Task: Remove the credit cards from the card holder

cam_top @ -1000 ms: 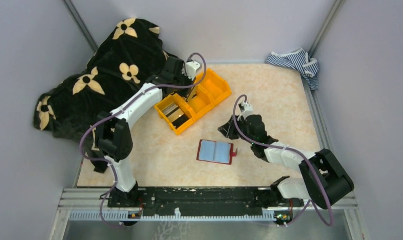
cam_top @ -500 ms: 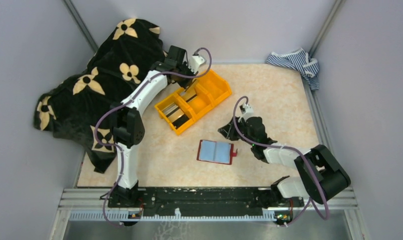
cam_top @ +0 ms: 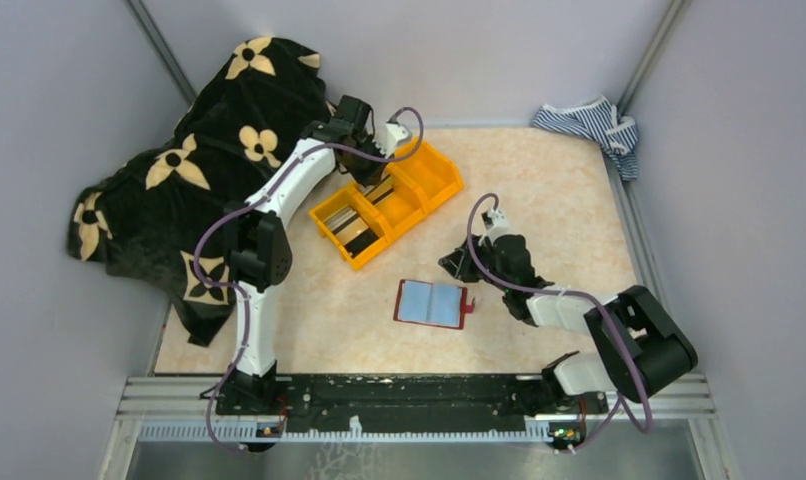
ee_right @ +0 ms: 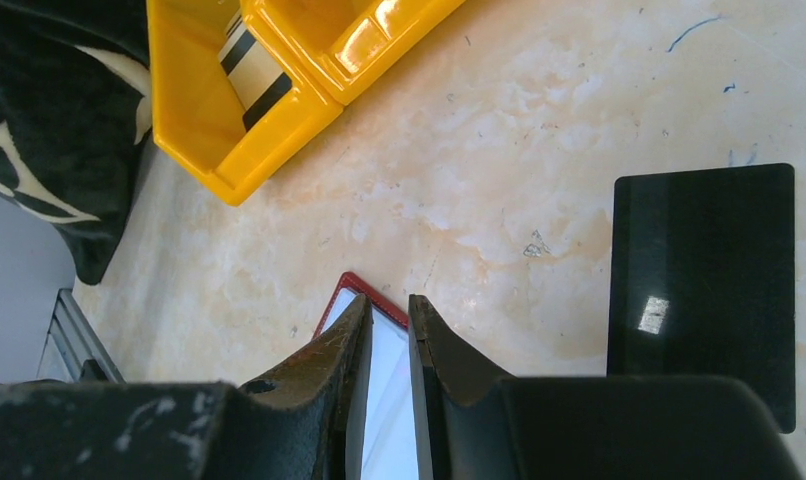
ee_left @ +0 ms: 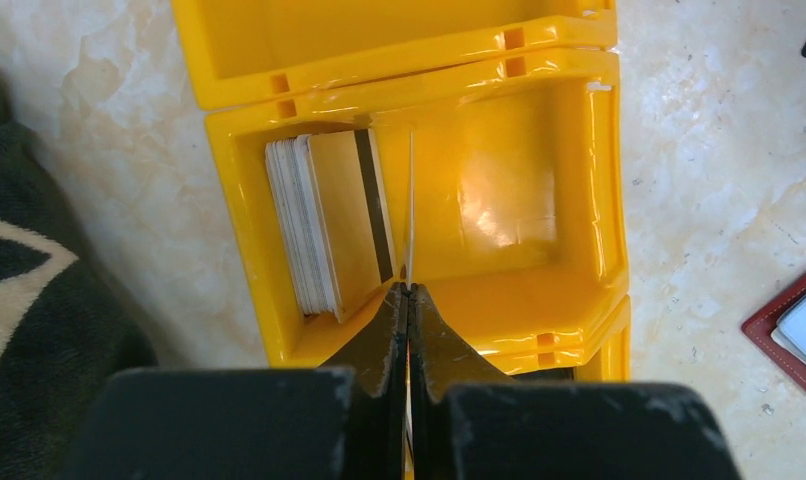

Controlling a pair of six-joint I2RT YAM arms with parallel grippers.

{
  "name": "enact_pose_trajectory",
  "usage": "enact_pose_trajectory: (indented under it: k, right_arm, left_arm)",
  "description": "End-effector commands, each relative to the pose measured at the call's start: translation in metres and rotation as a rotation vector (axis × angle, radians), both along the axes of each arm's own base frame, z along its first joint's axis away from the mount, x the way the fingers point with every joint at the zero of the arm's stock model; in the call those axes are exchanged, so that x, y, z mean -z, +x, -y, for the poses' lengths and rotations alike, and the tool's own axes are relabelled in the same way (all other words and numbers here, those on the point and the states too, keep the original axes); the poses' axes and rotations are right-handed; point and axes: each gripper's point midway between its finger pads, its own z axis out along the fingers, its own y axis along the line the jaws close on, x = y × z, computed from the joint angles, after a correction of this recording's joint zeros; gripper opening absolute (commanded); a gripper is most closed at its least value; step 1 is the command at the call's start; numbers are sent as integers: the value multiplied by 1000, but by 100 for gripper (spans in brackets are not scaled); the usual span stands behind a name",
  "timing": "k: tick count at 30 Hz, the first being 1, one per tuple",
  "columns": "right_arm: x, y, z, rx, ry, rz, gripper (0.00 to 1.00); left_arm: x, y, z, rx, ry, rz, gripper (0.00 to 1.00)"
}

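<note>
The card holder [cam_top: 431, 303] lies open on the table, dark red outside and light blue inside. My left gripper [ee_left: 409, 290] is shut on one thin credit card [ee_left: 411, 210], seen edge-on, above the middle compartment of the orange bin [ee_left: 579, 200]. A stack of cards [ee_left: 324, 225] leans in that compartment. My right gripper [ee_right: 389, 305] hovers over the card holder's corner [ee_right: 351, 284], jaws a little apart with nothing between them. A black card [ee_right: 704, 280] lies flat on the table to its right.
The bin's end compartment [ee_right: 194, 120] holds more cards [ee_right: 254, 65]. A black cloth with cream flowers [cam_top: 199, 170] is heaped at the back left, against the bin. A striped cloth [cam_top: 589, 125] sits in the back right corner. Grey walls close in the table.
The left arm has turned its gripper, with the card, a little and lowered it slightly over the bin's middle compartment. The right gripper has barely moved.
</note>
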Motion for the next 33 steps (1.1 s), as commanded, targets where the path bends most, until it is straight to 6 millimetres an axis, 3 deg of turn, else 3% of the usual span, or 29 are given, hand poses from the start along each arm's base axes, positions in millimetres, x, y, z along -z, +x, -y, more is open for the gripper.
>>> enact_pose_trajectory:
  k: [1, 9, 14, 22, 25, 33]
  right_arm:
    - [-2, 4, 1, 13, 30, 19, 20]
    - [10, -3, 10, 35, 18, -16, 20]
    - [14, -3, 14, 47, 7, -22, 20]
    - [16, -1, 11, 36, 20, -27, 19]
    - [18, -2, 7, 23, 33, -34, 19]
    - [22, -4, 7, 24, 43, -47, 19]
  left_arm:
    - [19, -11, -3, 27, 19, -64, 0]
    - [47, -3, -5, 19, 61, -92, 0]
    - [59, -8, -6, 26, 70, -132, 0]
    - [54, -38, -16, 10, 66, -158, 0]
    - [61, -45, -22, 0, 79, -170, 0]
    - [61, -36, -24, -21, 91, -143, 0]
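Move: The stack of cards in the yellow tray's middle compartment stands about 3 cm ahead of the left hand, 1 cm to its right and 10 cm below; that hand already holds one card edge-on over it. The near compartment's cards are roughly 10 cm back and 5 cm left, the empty far compartment 4 cm ahead and 14 cm right. From the right hand, the open card holder lies some 9 cm back and 5 cm left, the stack 18 cm ahead and 18 cm left. The held card goes down about 6 cm into the middle compartment beside the stack, pinched in the left hand's shut fingers. Near the bottom that hand turns to draw back nearly 4 cm and a little left, tipping its fingers about 10 degrees further down, dragging the tray along with the card. The right hand sinks some 3.5 cm and eases back slightly towards the card holder, fingers slightly open. ##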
